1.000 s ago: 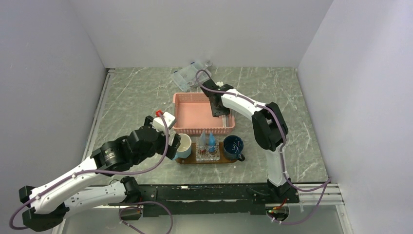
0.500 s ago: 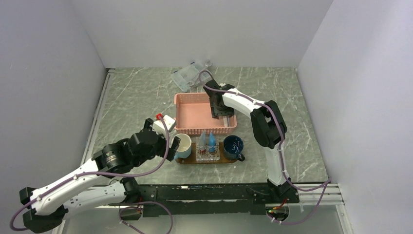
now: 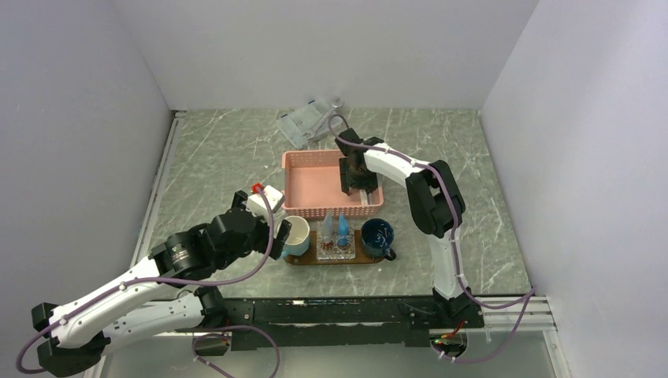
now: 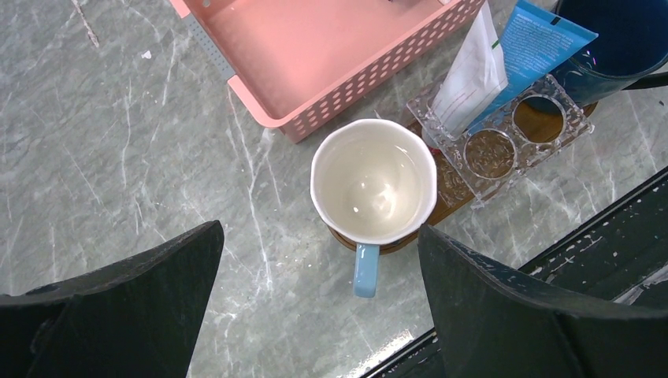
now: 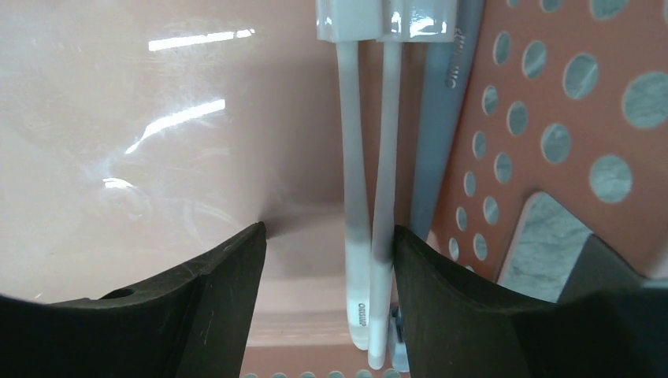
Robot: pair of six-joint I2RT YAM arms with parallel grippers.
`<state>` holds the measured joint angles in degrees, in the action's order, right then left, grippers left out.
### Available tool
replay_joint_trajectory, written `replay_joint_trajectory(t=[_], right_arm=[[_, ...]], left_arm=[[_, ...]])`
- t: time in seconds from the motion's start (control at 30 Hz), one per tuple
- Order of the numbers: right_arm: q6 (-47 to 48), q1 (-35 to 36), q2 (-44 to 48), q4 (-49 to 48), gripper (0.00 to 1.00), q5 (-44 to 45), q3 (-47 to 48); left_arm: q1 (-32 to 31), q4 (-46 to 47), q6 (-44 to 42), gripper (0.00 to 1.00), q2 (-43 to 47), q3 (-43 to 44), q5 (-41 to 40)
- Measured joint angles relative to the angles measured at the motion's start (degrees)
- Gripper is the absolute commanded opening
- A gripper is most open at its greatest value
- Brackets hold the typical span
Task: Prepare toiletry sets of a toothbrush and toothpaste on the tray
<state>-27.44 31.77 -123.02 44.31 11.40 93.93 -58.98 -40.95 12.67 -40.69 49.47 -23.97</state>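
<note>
The dark-brown oval tray (image 3: 358, 257) lies in front of the pink basket (image 3: 315, 185). On it stand a white mug (image 4: 372, 191), a clear holder (image 4: 504, 134) with the pale tube (image 4: 473, 75) and the bright blue tube (image 4: 532, 51) of toothpaste, and a dark blue mug (image 3: 378, 236). My left gripper (image 4: 319, 315) is open and empty above the white mug's handle. My right gripper (image 5: 329, 260) is open inside the basket, low over two white toothbrush handles (image 5: 369, 197) that lie between its jaws, close to the right finger. A grey toothbrush (image 5: 441, 118) lies beside them at the basket wall.
A clear plastic box (image 3: 303, 122) sits at the back of the table behind the basket. The basket's perforated right wall (image 5: 536, 102) is close beside my right finger. The table's near edge and a black rail (image 4: 599, 236) run just in front of the tray.
My right gripper has moved a little lower inside the basket. My left arm drew back slightly, then held still.
</note>
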Motion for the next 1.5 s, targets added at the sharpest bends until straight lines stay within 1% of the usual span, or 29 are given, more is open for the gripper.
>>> replay_joint_trajectory(t=[0.1,0.47,0.6,0.7,0.83,0.93,1.03,1.1,1.5], right_arm=[[0.02,-0.48,0.13,-1.25,0.62,-2.62,-0.59],[1.16,-0.79,1.53,-4.42,0.48,-8.2,-2.69],[1.79,-0.17,1.64,-4.76,0.47,-10.47,-2.73],[1.99,0.42,1.9,-4.61,0.45,-10.34,-2.71],[2.27,0.85,2.36,-2.29,0.39,-7.41,-1.9],[2.47,1.11,2.6,0.17,0.25,-4.02,-0.15],[2.47,1.09,3.3,2.03,0.07,-1.44,0.96],[2.47,1.09,3.74,2.99,0.0,0.24,1.49],[2.38,1.51,2.56,7.41,0.0,10.82,4.04]], left_arm=[[0.09,0.02,-0.02,0.99,0.0,0.0,-0.09],[0.57,0.02,-0.96,1.0,0.11,-0.02,-0.31],[0.68,0.04,-1.01,0.99,0.5,-0.11,-0.31],[0.7,0.09,-1.01,0.99,0.74,-0.22,-0.31],[0.79,0.09,-1.03,0.99,0.87,-0.28,-0.31],[0.83,0.07,-1.07,0.99,1.03,-0.28,-0.31],[0.83,0.09,-1.25,0.99,1.79,-0.28,-0.28],[0.85,0.09,-1.27,0.99,2.45,-0.31,-0.28],[0.85,0.17,-1.42,0.99,4.61,-0.39,-0.28]])
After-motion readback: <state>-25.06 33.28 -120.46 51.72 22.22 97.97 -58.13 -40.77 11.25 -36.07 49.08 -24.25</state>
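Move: The two white toothbrushes lie side by side against the inside of the right hand's right finger, their middle about 3 cm ahead, 2 cm right and 1 cm below. The grey-blue toothbrush lies some 2 cm farther right, level with them, and the basket's right wall about 7 cm right of the hand and 2 cm ahead. The clear rack is some 18 cm back and 6 cm left. From the left hand the white toothbrushes are roughly 15 cm ahead, 28 cm right and 20 cm below. With its right finger already beside the white toothbrushes, low in the basket, the right hand pushes them left by about 3 cm, fingertips swinging left as the gap narrows somewhat. Then it lifts some 4 cm clear, shuts empty and sweeps back right about 5 cm, tilting some 20 degrees the other way, to hover over the grey-blue toothbrush. The open left hand eases slightly up and left. ##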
